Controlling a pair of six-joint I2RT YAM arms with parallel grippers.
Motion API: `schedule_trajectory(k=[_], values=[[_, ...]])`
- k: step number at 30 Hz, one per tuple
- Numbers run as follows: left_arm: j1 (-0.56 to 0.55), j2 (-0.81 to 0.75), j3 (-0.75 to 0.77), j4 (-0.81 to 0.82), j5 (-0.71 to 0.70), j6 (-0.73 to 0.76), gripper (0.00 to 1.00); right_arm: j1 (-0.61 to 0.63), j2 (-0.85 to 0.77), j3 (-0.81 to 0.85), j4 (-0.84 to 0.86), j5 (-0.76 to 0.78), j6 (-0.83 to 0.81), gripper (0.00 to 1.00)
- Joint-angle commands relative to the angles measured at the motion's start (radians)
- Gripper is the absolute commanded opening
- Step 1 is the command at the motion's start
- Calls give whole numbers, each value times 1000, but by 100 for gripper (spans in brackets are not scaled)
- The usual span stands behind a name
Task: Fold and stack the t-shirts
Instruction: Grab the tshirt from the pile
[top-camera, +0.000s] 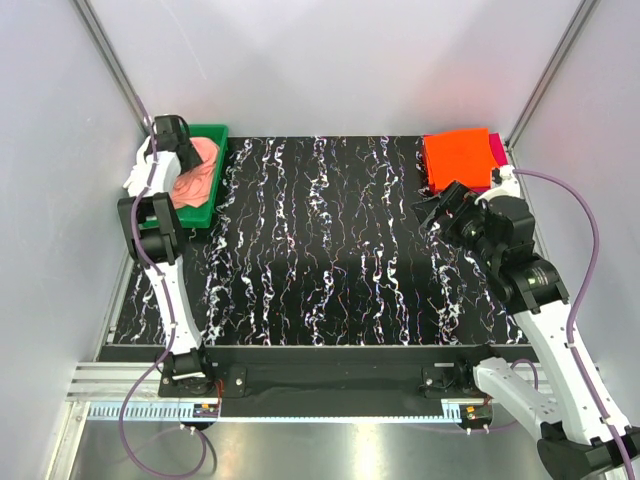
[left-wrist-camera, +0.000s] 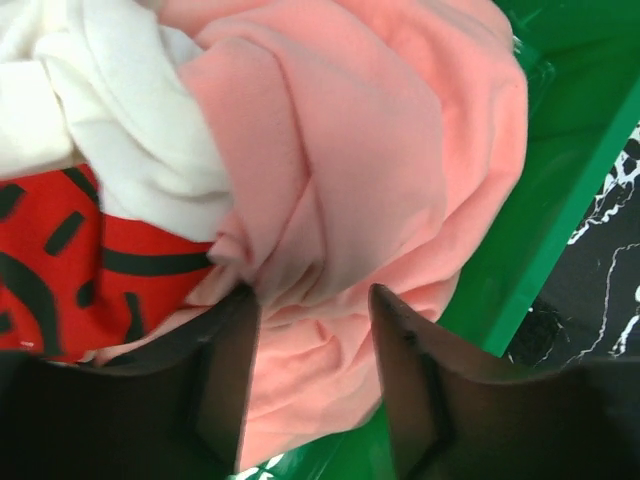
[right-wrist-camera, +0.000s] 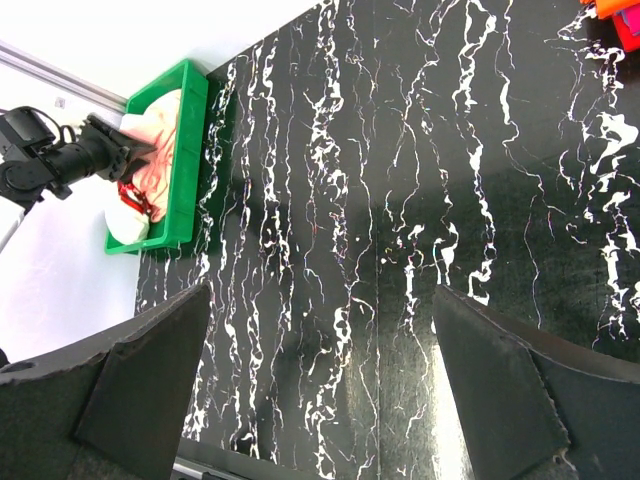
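A salmon-pink t-shirt (top-camera: 200, 170) lies crumpled in the green bin (top-camera: 215, 135) at the back left. My left gripper (top-camera: 178, 150) is down in the bin. In the left wrist view its jaws (left-wrist-camera: 312, 295) stand open with a fold of the pink shirt (left-wrist-camera: 380, 150) between them. A white shirt (left-wrist-camera: 120, 110) and a red shirt with dark marks (left-wrist-camera: 50, 270) lie beside the pink one. A folded orange shirt (top-camera: 458, 158) lies on a magenta one (top-camera: 497, 148) at the back right. My right gripper (top-camera: 430, 215) is open and empty, just in front of that stack.
The black marbled table (top-camera: 330, 250) spreads between the bin and the stack. The right wrist view looks across it (right-wrist-camera: 400, 200) to the green bin (right-wrist-camera: 185, 160) and the left arm. Grey walls close the back and sides.
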Motion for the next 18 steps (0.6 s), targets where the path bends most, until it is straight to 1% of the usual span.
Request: schedule_trajectory(k=[1,3,4,5,6,12,15,16,18], values=[[0,10,67,35,54,20,30,1,-6,41,47,12,9,100],[0,-12,77,35,71,20,17,1,-7,43,48,12,14,100],[0,-25,80,36,86,16,7,1,-7,44,47,10,19,100],[0,-52,86,35,94,13,1,1,-9,46,50,10,17,100],[-2,-71,90,36,102,11,0,1,-12,47,50,10,20,100],[-2,-224,112,44,111,-33,0,3,-53,36,50,12,26,100],[-3,-299,118,66,109,-61,0,1,-72,26,48,-22,32,100],[-3,-330,129,78,147,-70,0,1,-79,21,48,-24,38,99],[-11,-356,143,90,174,-88,0,1,-84,16,48,-27,42,100]])
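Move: The pink t-shirt lies right at the left hand's open fingers, a fold of it already between the tips, with its middle about 3 cm lower and 2 cm to the right. The red patterned cloth lies some 8 cm to the left hand's left and 3 cm back, the white cloth about 10 cm left and 1 cm ahead; the green bin's right wall stands about 9 cm right, level with it. From the right hand the pink t-shirt lies roughly 63 cm left, 33 cm ahead and 25 cm below. The left hand snaps its half-open fingers shut on the fold of the pink t-shirt almost where it stands, easing up only a centimetre or so as they pinch. Keeping that pinch, it then climbs ever faster, about 14 cm in all, pulling the cloth up out of the bin with a drift of under 2 cm to the left, while the fingers tip up some 15 degrees towards level. ##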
